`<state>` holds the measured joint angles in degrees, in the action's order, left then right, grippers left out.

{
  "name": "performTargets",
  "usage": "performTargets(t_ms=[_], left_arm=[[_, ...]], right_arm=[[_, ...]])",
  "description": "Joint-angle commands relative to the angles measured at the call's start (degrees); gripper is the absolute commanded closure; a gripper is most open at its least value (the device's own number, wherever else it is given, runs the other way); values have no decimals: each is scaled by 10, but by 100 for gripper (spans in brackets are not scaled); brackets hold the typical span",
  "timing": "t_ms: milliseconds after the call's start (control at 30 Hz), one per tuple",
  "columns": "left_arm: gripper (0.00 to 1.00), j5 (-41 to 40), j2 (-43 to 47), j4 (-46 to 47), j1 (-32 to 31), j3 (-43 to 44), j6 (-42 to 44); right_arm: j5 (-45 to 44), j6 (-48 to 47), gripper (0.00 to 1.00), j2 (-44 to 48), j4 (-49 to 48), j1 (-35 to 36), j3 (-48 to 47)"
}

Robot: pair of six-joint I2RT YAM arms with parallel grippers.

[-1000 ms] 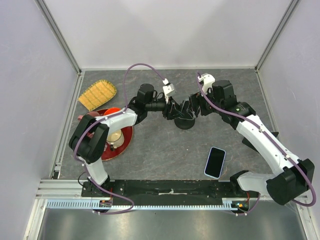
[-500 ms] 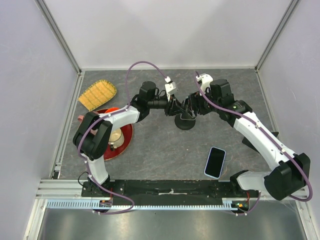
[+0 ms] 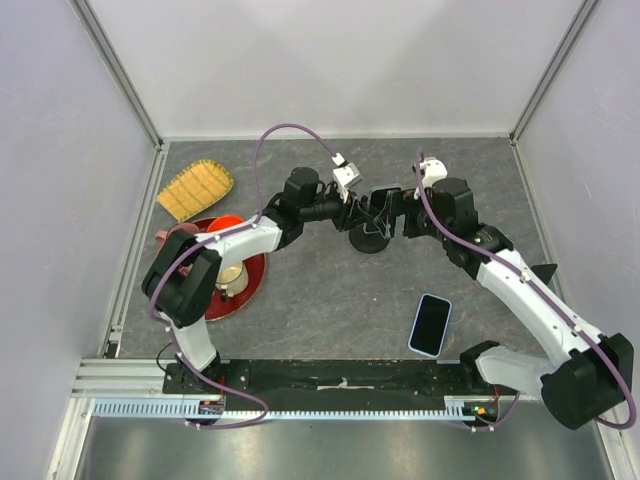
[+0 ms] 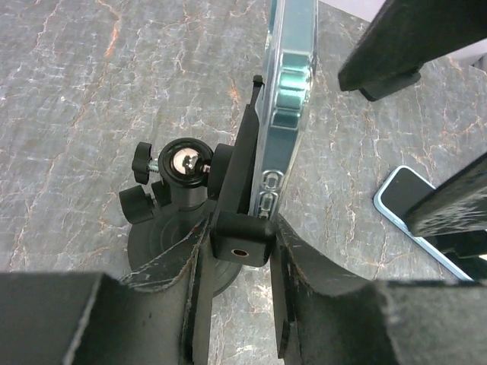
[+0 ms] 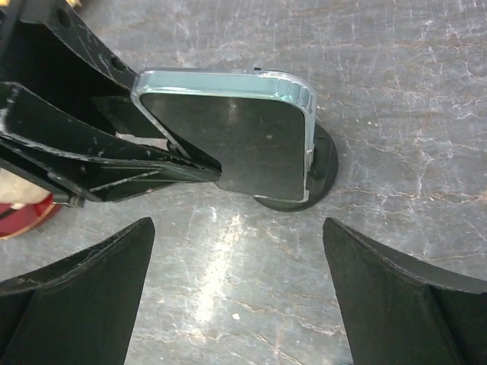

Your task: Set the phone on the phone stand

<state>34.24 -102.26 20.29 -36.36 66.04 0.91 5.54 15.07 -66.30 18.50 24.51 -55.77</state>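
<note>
The black phone stand (image 3: 370,241) sits mid-table on its round base (image 4: 163,243). A phone in a clear case (image 4: 287,91) stands on edge in the stand's cradle, its dark face showing in the right wrist view (image 5: 236,137). My left gripper (image 3: 357,214) is shut on the cradle's lower bracket (image 4: 242,245), one finger on each side. To the right of the stand my right gripper (image 3: 394,214) is wide open and empty, clear of the phone (image 5: 237,236). A second phone, light blue (image 3: 430,325), lies flat near the front right (image 4: 407,205).
A red plate (image 3: 251,283) holding a cup (image 3: 230,273) sits at the left, under the left arm. A yellow woven mat (image 3: 195,190) lies at the back left. A small black object (image 3: 545,272) is by the right wall.
My right gripper has hardly moved and is still wide open. The left gripper has closed on the stand's bracket, and the stand has shifted slightly toward the back.
</note>
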Motion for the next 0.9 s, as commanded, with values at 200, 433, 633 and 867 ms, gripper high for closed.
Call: performTargets(t_ms=[200, 433, 633, 867], left_arm=[[14, -39, 92, 0, 10, -43, -93], [12, -80, 175, -82, 18, -52, -147], [13, -109, 293, -167, 18, -88, -181], [14, -150, 440, -199, 18, -170, -196]], right_arm=[[-34, 101, 2, 5, 0, -1, -33], [-69, 86, 2, 24, 36, -2, -53], [-122, 64, 2, 15, 41, 11, -76], [-254, 43, 2, -38, 40, 98, -120]])
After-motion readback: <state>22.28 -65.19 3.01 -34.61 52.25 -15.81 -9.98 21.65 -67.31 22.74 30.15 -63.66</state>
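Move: The left fingers already hold the near-left end of the phone stand's clamp, and the phone in it stands about 3 cm to their right and 1 cm ahead. The stand's base is roughly 2 cm ahead, 2 cm right and 16 cm below. From the open right hand, the phone lies some 3 cm ahead and 3 cm left, at about its height; the base is about 3 cm ahead, 4 cm left and 19 cm below. Left fingers release the clamp and retreat some 15 cm left, up, back; open right hand rises 4 cm. ##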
